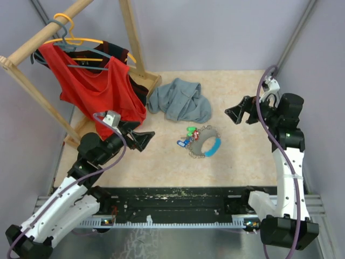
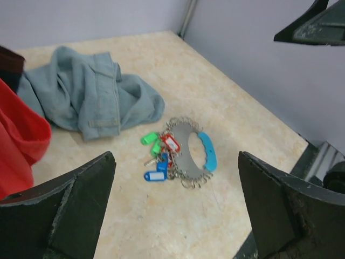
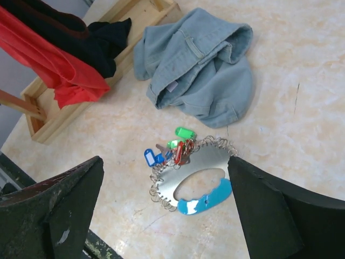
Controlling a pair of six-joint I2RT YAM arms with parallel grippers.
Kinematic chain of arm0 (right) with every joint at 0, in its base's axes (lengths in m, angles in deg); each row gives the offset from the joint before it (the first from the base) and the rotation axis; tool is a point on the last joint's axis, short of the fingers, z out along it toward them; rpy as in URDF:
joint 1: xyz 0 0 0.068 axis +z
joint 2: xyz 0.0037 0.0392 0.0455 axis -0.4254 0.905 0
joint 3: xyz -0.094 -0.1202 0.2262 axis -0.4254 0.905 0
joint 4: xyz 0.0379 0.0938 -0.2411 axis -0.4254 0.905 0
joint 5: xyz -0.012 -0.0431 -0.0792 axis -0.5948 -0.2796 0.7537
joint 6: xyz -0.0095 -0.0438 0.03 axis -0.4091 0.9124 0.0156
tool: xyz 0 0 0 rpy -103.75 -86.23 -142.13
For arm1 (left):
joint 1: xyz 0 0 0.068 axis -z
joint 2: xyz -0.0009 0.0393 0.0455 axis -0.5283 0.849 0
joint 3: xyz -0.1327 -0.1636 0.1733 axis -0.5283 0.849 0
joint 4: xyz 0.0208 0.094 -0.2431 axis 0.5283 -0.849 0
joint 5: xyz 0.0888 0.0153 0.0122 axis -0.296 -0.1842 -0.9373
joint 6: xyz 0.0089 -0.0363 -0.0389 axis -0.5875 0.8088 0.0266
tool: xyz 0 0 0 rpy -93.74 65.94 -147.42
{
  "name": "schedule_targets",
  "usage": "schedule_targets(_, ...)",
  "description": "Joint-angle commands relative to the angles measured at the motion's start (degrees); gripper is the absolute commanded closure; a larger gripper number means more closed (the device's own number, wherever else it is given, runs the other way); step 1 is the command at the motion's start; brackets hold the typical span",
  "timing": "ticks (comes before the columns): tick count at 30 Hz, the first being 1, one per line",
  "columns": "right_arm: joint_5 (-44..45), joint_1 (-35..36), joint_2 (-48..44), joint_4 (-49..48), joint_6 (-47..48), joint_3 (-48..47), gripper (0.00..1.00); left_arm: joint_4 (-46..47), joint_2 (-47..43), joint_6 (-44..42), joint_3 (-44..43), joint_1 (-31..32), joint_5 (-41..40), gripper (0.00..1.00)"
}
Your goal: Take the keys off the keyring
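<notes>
The keyring (image 1: 206, 142) lies flat on the beige table, a grey metal loop with a light blue grip and small silvery rings round its edge. In the wrist views the keyring (image 2: 194, 152) (image 3: 202, 172) shows clearly. The keys (image 1: 187, 137) with green, red and blue tags are bunched at its left side, seen too as keys (image 2: 159, 154) (image 3: 172, 148). My left gripper (image 1: 144, 138) hovers open to the left of it, empty. My right gripper (image 1: 237, 111) hangs open above and to the right, empty.
A crumpled grey-blue garment (image 1: 180, 100) lies just behind the keyring. A wooden clothes rack (image 1: 32, 46) with a red shirt (image 1: 99, 86) on hangers stands at the back left. Purple walls close in the table.
</notes>
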Motion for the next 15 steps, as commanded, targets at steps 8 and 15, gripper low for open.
schedule_targets(8, 3.08, 0.88, -6.56, -13.24, -3.83, 10.5, 0.02, 9.74, 1.11, 8.36, 10.34, -0.72, 11.13, 0.0)
schedule_targets(15, -13.1, 1.04, -8.6, -24.48, 1.99, 20.21, 0.01, 21.64, -0.3, 13.15, 19.25, -0.78, 10.89, 0.0)
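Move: The bunch of keys with coloured tags lies some 18 cm ahead of the left hand, 17 cm to its right and about 27 cm below it. From the right hand the keys are roughly 14 cm ahead and 13 cm to the left, just as far below. The keyring's blue handle lies some 10 cm right of the keys and 6 cm nearer the bases, while the denim garment lies about 23 cm beyond them and 5 cm left. Nothing is touched yet: both open hands head down towards the keys and keyring. The left sinks fastest, about 9 cm, easing a little back and to the right while its fingers tip slightly down and turn some 10 degrees clockwise. The right hand drops about 5 cm almost straight, veering slightly left only at the end, fingers kept wide open. ##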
